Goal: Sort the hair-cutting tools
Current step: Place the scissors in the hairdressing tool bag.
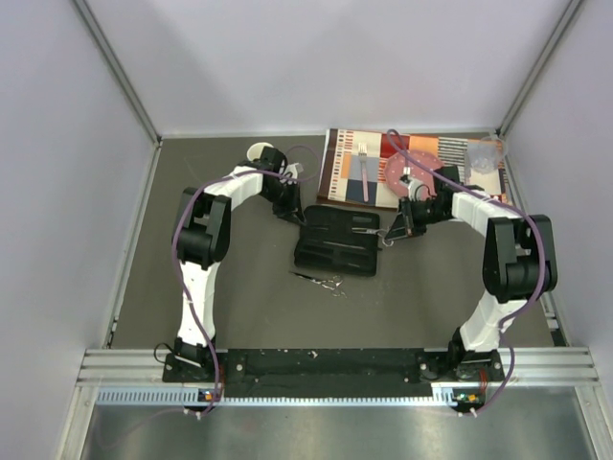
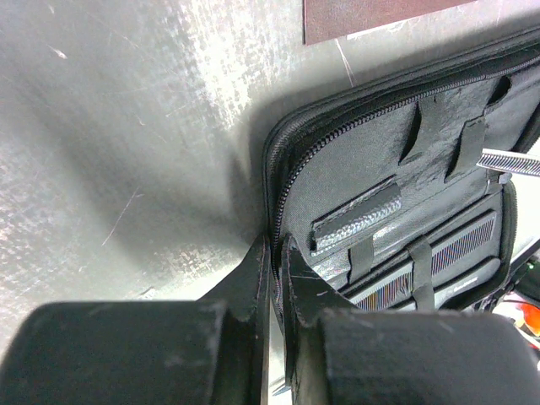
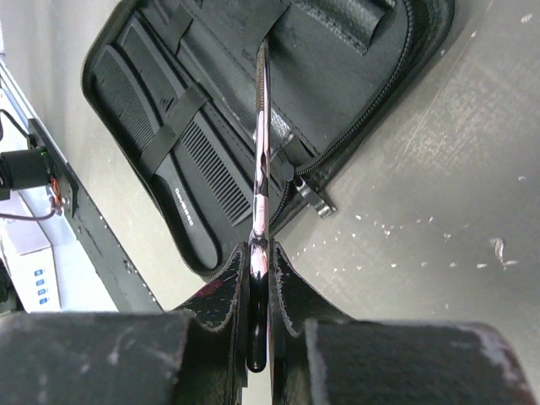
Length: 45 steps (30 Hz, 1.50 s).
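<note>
The black zip case [image 1: 335, 251] lies open in the middle of the table. My left gripper [image 1: 293, 213] is shut on its zipper rim [image 2: 272, 181] at the far left corner. My right gripper [image 3: 260, 249] is shut on a thin silver pair of scissors [image 3: 261, 126], its blade reaching over the case's upper half, where its tip [image 2: 510, 162] shows near an elastic loop. Two black combs [image 3: 207, 164] [image 3: 126, 97] sit strapped in the other half. A second pair of scissors [image 1: 324, 281] lies loose on the table just in front of the case.
A striped placemat [image 1: 337, 163] at the back right carries a pink-handled fork [image 1: 364, 172] and a pink plate [image 1: 421, 172]. A clear cup [image 1: 484, 153] stands beyond them. White walls enclose the table on three sides.
</note>
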Available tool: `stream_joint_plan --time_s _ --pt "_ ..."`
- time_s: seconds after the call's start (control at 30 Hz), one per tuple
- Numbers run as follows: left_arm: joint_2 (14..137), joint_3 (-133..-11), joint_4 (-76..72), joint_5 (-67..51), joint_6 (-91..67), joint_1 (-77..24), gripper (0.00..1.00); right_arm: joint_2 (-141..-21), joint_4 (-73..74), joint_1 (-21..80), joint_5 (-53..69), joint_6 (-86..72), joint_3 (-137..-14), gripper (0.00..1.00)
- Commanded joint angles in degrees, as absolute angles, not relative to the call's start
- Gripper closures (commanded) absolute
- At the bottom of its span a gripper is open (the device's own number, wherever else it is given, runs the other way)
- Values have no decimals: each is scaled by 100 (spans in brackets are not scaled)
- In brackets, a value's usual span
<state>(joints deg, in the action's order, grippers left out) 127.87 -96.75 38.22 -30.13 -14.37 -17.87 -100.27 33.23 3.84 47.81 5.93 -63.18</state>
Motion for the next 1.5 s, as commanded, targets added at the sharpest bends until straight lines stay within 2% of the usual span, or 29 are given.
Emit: stream_joint_plan --time_s 0.0,0.53,0.73,0.83,0.87,0.9,0.93,1.03,1.27,1.4,1.47 --pt "13008 -9607 3612 -2382 -1309 -1644 93 -10125 2769 351 5220 449 -6407 100" --pt "12955 -9527 3595 -2408 -1371 -1652 93 -10696 2373 351 6284 580 -6390 100" --pt "12955 -9466 3586 -2408 -1371 -1661 93 -10968 2338 343 6302 493 -6477 100" --pt "12955 -9466 3595 -2347 -1371 -1661 93 -11144 2417 343 5688 115 -6662 99" --pt "12946 -9457 3586 -2329 -1371 -1661 93 -11171 2417 351 5556 62 -6706 88" --pt "12938 -9466 3586 -2329 -1371 -1661 93 -11153 2417 343 5259 -34 -6706 80" --pt "12929 -9466 3586 -2312 -1371 -1661 93 -11127 2408 351 5143 -148 -6706 65" --pt "12894 -9457 3595 -2276 -1371 -1661 93 -10960 2417 343 4668 -246 -6732 48" --pt "12867 -9457 3595 -2233 -1362 -1661 93 -10468 2408 343 3526 -711 -6785 37" --pt "12850 -9457 3595 -2215 -1354 -1661 93 -10213 2426 343 2910 -949 -6654 37" --pt "12823 -9448 3577 -2223 -1362 -1661 93 -10195 2373 360 2900 -1124 -6575 43"
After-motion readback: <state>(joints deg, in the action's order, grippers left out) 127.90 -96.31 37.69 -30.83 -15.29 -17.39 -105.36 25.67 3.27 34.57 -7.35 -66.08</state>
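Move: The right hand holds the scissors by their handles, the blade tip already at the bag's elastic loop, which lies about 9 cm to its left, 2 cm ahead and 5 cm below. The combs in the hairdressing tool bag are some 13 cm left and 5 cm back, about 6 cm down; the pink plate is 16 cm ahead, 6 cm right. The left hand, pinching the bag's far left corner, has the loop about 12 cm to its right and 2 cm back. Leftward and slightly forward at first, the right hand slides the scissors farther under the loop while tilting about 10 degrees, then sinks some 4 cm in all and opens its fingers to let go of the handles. It draws off forward and to the right, turning clockwise. The left hand stays put, keeping its pinch on the bag's corner. ##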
